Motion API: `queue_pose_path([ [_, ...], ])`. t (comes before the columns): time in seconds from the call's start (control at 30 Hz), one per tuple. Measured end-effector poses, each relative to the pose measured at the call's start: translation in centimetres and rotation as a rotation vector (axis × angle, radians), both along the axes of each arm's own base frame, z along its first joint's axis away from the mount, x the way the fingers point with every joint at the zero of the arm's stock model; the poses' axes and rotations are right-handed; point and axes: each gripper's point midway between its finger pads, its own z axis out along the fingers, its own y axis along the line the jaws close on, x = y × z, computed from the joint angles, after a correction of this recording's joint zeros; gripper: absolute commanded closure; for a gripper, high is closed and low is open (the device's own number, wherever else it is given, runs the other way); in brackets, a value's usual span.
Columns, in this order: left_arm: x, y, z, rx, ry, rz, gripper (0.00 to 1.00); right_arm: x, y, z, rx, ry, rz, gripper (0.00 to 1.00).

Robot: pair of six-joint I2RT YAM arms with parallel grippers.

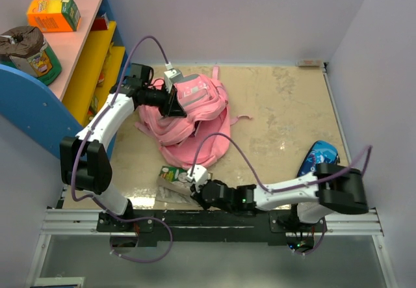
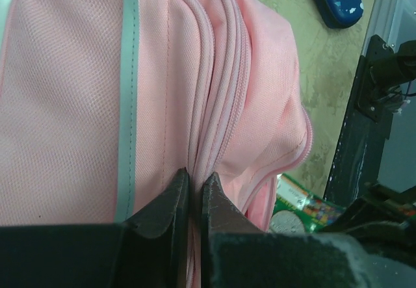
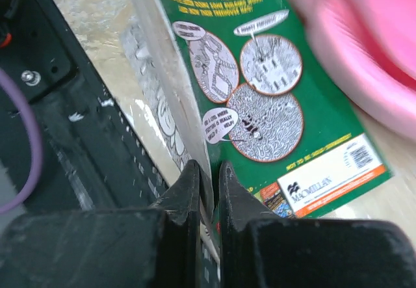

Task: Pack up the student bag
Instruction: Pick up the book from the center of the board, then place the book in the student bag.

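Note:
The pink student bag lies on the tabletop, its grey patch toward the far side. My left gripper is at its top, and in the left wrist view the jaws are shut on a fold of pink fabric beside the zip seam of the bag. A green book lies in front of the bag near the front rail. My right gripper is shut on the edge of the book, with the bag's pink rim just beyond it.
A small blue pouch lies at the right, near the right arm's base. A blue and yellow shelf at the left carries an orange box and a jar. The black mounting rail runs along the near edge.

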Motion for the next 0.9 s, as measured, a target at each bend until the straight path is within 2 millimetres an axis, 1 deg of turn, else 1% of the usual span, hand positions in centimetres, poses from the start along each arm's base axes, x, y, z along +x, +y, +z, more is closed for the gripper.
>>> queue_pose_path([
  [0.07, 0.2, 0.1, -0.1, 0.005, 0.002, 0.011, 1.00, -0.7, -2.0, 1.8, 0.014, -0.002, -0.061, 1.00],
  [0.13, 0.2, 0.1, 0.0, 0.004, 0.008, 0.017, 1.00, -1.4, -3.4, 4.3, 0.047, -0.026, -0.095, 1.00],
  [0.27, 0.3, 0.1, -0.1, 0.003, 0.015, 0.019, 1.00, -2.8, -5.9, 10.7, 0.163, -0.083, -0.129, 1.00],
  [0.3, 0.3, 0.1, -0.1, 0.004, 0.018, 0.018, 1.00, -2.8, -6.2, 12.0, 0.180, -0.096, -0.136, 1.00],
  [0.37, 0.3, 0.1, -0.2, 0.005, 0.022, 0.018, 1.00, -1.9, -7.0, 15.1, 0.215, -0.146, -0.177, 1.00],
  [0.47, 0.2, 0.1, -0.2, 0.007, 0.024, 0.017, 1.00, -0.3, -8.1, 18.2, 0.221, -0.225, -0.246, 1.00],
  [0.57, 0.2, 0.1, -0.2, 0.008, 0.022, 0.014, 1.00, 0.9, -9.0, 19.7, 0.192, -0.298, -0.301, 1.00],
  [0.8, 0.0, 0.2, -0.1, 0.011, 0.020, 0.005, 1.00, 3.0, -10.7, 20.3, 0.078, -0.455, -0.330, 1.00],
  [0.9, -0.2, 0.3, 0.0, 0.020, 0.013, -0.021, 1.00, 5.0, -11.3, 20.8, 0.046, -0.500, -0.361, 1.00],
])
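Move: The green book is already pinched near one edge in the right hand, its middle about 7 cm to the left and 5 cm ahead of that hand, at nearly its height. The bag's open mouth lies some 17 cm ahead of the right hand, 3 cm to its right and 5 cm higher; the pinched bag edge is about 24 cm ahead, 2 cm left and 14 cm up. From the left hand the mouth is about 7 cm back, 5 cm right and 9 cm below. The right hand keeps its pinch on the green book and hoists it about 20 cm, moving right all the while by some 11 cm and drawing back slightly before coming forward again beside the bag. As it climbs, the wrist tips the fingers up and swings clockwise, some 30 degrees up and 20 round, so that the book's far end comes to point at the bag's mouth, while the left hand stays put, still pinching the bag's edge. ##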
